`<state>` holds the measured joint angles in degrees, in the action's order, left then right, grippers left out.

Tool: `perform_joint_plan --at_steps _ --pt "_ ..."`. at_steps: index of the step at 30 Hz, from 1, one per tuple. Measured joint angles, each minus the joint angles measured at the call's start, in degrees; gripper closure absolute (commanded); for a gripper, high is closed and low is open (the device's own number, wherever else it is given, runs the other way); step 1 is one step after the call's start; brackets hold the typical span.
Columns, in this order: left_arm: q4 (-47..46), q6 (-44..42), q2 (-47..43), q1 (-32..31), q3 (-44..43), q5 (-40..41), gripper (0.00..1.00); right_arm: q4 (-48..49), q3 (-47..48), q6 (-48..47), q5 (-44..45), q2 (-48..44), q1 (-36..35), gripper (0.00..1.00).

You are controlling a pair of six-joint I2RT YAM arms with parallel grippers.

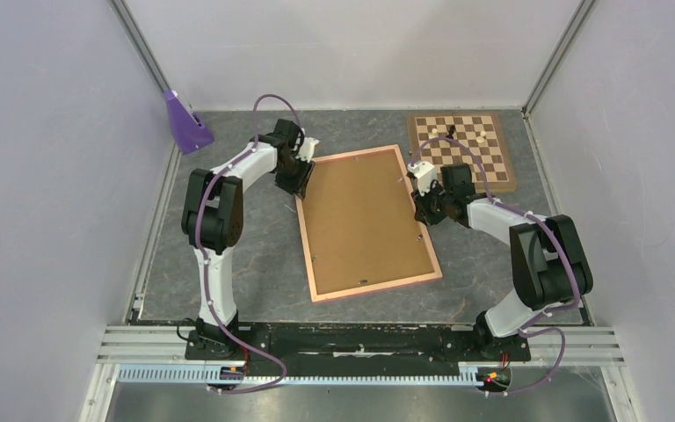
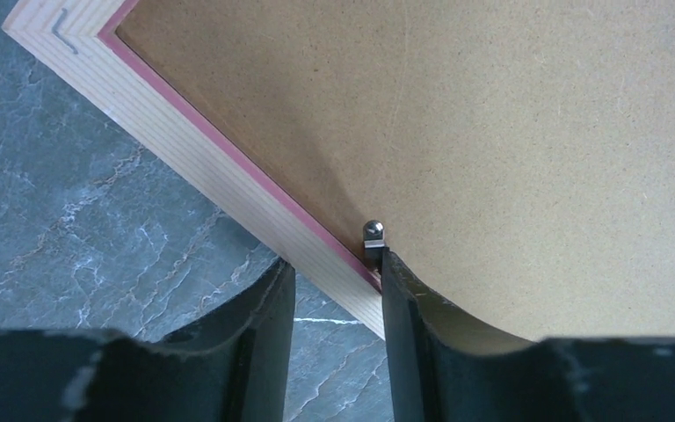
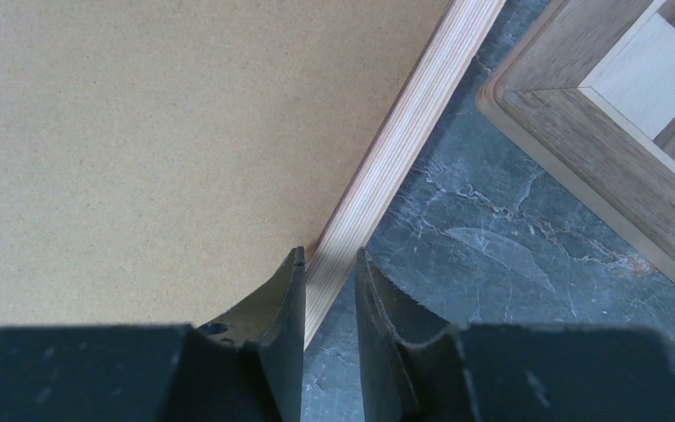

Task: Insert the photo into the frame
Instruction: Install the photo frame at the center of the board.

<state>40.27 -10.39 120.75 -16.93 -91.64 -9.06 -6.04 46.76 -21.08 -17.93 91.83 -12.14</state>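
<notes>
The frame (image 1: 373, 288) lies back-up in the middle of the table, its pale wood rail round a plain brown backing board (image 1: 365, 220). The photo is hidden. My left gripper (image 1: 301, 180) is at the frame's upper left rail (image 2: 193, 154). Its jaws (image 2: 334, 272) are opening across the rail, one finger outside, the other on the board beside a small metal tab (image 2: 373, 233). My right gripper (image 1: 422, 207) is at the upper right rail (image 3: 402, 132). There its jaws (image 3: 330, 259) clamp the rail, one finger on the board (image 3: 141, 132) and one on the table side.
A brown-and-cream chessboard (image 1: 461, 149) with a few pieces lies at the back right, close to the frame's right rail (image 3: 598, 114). A purple block (image 1: 186, 123) sits at the back left wall. Walls enclose the grey marbled table (image 1: 255, 255).
</notes>
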Motion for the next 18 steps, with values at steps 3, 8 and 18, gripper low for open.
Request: perform_joint_plan --at_steps 3,8,18 --pt "0.7 1.0 0.7 0.6 -1.2 -0.5 0.34 0.2 0.0 0.0 0.0 0.0 0.0 0.89" --pt "1.5 5.8 1.0 2.1 -2.1 -2.4 0.27 0.7 0.0 -0.3 0.3 0.0 0.0 0.89" --pt "3.1 10.3 0.8 3.9 -2.5 -6.3 0.26 0.7 0.0 -0.5 0.2 0.0 0.0 0.89"
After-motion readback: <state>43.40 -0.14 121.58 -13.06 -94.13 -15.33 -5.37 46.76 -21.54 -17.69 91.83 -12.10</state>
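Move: The metal clip on the board's left edge lies about 1 cm to the right of the left hand's point, level ahead-to-back and about 1 cm lower, right at the inner finger's tip. The frame's far-left corner is some 9 cm ahead and 1 cm left; the next clip along that rail sits roughly 18 cm back and 4 cm right. From the right hand, the first clip is about 32 cm left and 7 cm ahead. The clip and the frame's left rail, squeezed between the left fingers, are let go: the fingers spread and lift about 1 cm. They ease slightly forward and left, then forward travel reverses, while the wrist turns some 10 degrees counter-clockwise and tilts a little. The right hand keeps its pinch on the right rail, nearly still. ##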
